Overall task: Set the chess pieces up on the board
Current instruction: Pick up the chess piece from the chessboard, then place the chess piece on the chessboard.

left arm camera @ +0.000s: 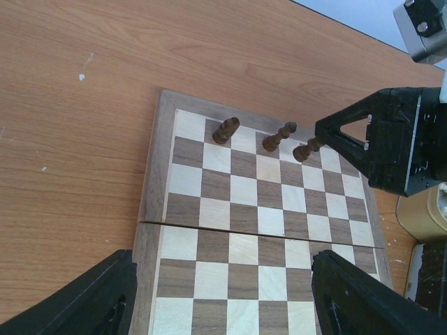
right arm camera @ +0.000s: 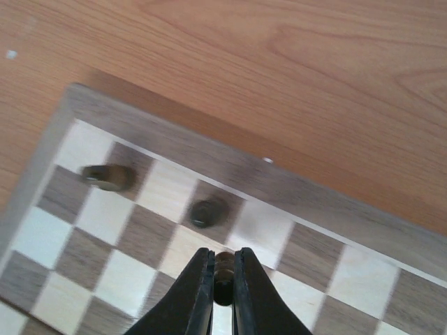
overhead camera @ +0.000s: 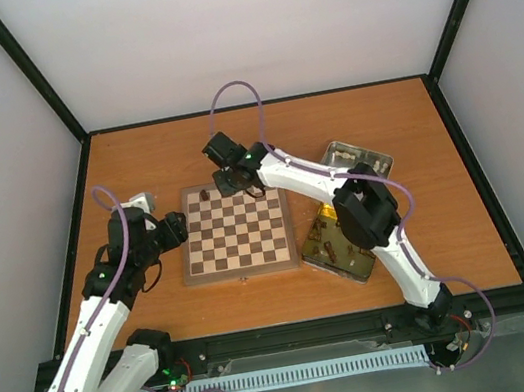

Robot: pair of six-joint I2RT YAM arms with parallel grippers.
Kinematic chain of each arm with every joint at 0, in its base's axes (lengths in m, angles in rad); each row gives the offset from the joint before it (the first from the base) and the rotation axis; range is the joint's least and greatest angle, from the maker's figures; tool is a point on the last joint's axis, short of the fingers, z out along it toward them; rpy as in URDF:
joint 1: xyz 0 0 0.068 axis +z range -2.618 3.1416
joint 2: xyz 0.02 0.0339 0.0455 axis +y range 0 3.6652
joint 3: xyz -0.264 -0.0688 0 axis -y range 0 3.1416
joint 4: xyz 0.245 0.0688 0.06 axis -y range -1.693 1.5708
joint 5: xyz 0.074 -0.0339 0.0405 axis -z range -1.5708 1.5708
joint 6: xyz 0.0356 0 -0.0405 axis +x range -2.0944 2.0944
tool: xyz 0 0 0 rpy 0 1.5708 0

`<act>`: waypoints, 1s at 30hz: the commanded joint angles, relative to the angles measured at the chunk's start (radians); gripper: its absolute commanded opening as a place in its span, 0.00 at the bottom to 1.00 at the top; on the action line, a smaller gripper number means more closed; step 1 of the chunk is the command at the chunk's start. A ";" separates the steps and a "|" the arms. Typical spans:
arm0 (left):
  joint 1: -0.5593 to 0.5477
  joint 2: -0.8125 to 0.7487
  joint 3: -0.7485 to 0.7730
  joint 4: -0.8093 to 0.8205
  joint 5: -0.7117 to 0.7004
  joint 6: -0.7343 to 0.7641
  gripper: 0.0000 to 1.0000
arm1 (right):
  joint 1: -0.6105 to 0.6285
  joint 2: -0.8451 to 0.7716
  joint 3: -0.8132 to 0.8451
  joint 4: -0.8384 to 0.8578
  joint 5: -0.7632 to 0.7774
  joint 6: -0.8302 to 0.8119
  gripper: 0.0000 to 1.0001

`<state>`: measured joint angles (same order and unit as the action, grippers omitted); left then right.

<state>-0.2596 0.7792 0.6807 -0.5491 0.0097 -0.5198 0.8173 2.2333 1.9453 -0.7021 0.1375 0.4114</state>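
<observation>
The board [overhead camera: 250, 244] lies mid-table, seen close in the left wrist view [left arm camera: 258, 230] and in the right wrist view [right arm camera: 307, 209]. Two dark brown chess pieces [left arm camera: 225, 130] [left arm camera: 279, 137] stand on its far row. My right gripper [overhead camera: 236, 182] [right arm camera: 223, 269] is shut on a third dark piece [right arm camera: 223, 264] [left arm camera: 306, 150], held low over that same row, right beside the other two [right arm camera: 108, 176] [right arm camera: 208, 213]. My left gripper [overhead camera: 179, 231] [left arm camera: 223, 307] hangs open over the board's left side. Nothing is between its fingers [left arm camera: 91, 300].
A gold-lined metal tin [overhead camera: 319, 218] with several dark pieces sits right of the board, partly under the right arm. A second metal tin with pale pieces lies behind it. A small white part of the left arm's wrist shows at the left. Black frame posts border the table.
</observation>
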 commanded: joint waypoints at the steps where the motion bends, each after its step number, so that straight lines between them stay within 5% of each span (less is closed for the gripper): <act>1: 0.005 -0.028 0.008 -0.004 -0.042 -0.001 0.70 | 0.043 0.036 0.085 0.011 -0.005 -0.007 0.09; 16: 0.005 -0.049 0.006 -0.009 -0.065 -0.009 0.69 | 0.080 0.210 0.329 -0.021 0.085 -0.049 0.09; 30: 0.005 -0.041 0.005 -0.007 -0.062 -0.008 0.69 | 0.083 0.265 0.346 -0.017 0.088 -0.069 0.11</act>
<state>-0.2588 0.7395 0.6807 -0.5507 -0.0418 -0.5209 0.8913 2.4817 2.2601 -0.7147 0.2180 0.3550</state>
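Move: My right fingers already hold a chess piece up. The free pale back-row square lies about 6 cm to their left, 2 cm ahead and 6 cm below. The round-topped piece stands some 3 cm to my right of that square, and the slant-topped piece about 3 cm to its left, both on the same row. From my left hand, the square is roughly 15 cm ahead, 7 cm to the right and 14 cm down. Keeping my pinch on the piece, I sweep my right hand about 6.5 cm left in a shallow arch, over to the gap between the two back-row pieces. Then I ease a little forward and come down about 3.5 cm from the top of the arch towards the pale square, fingers staying shut and the wrist barely tilting. ##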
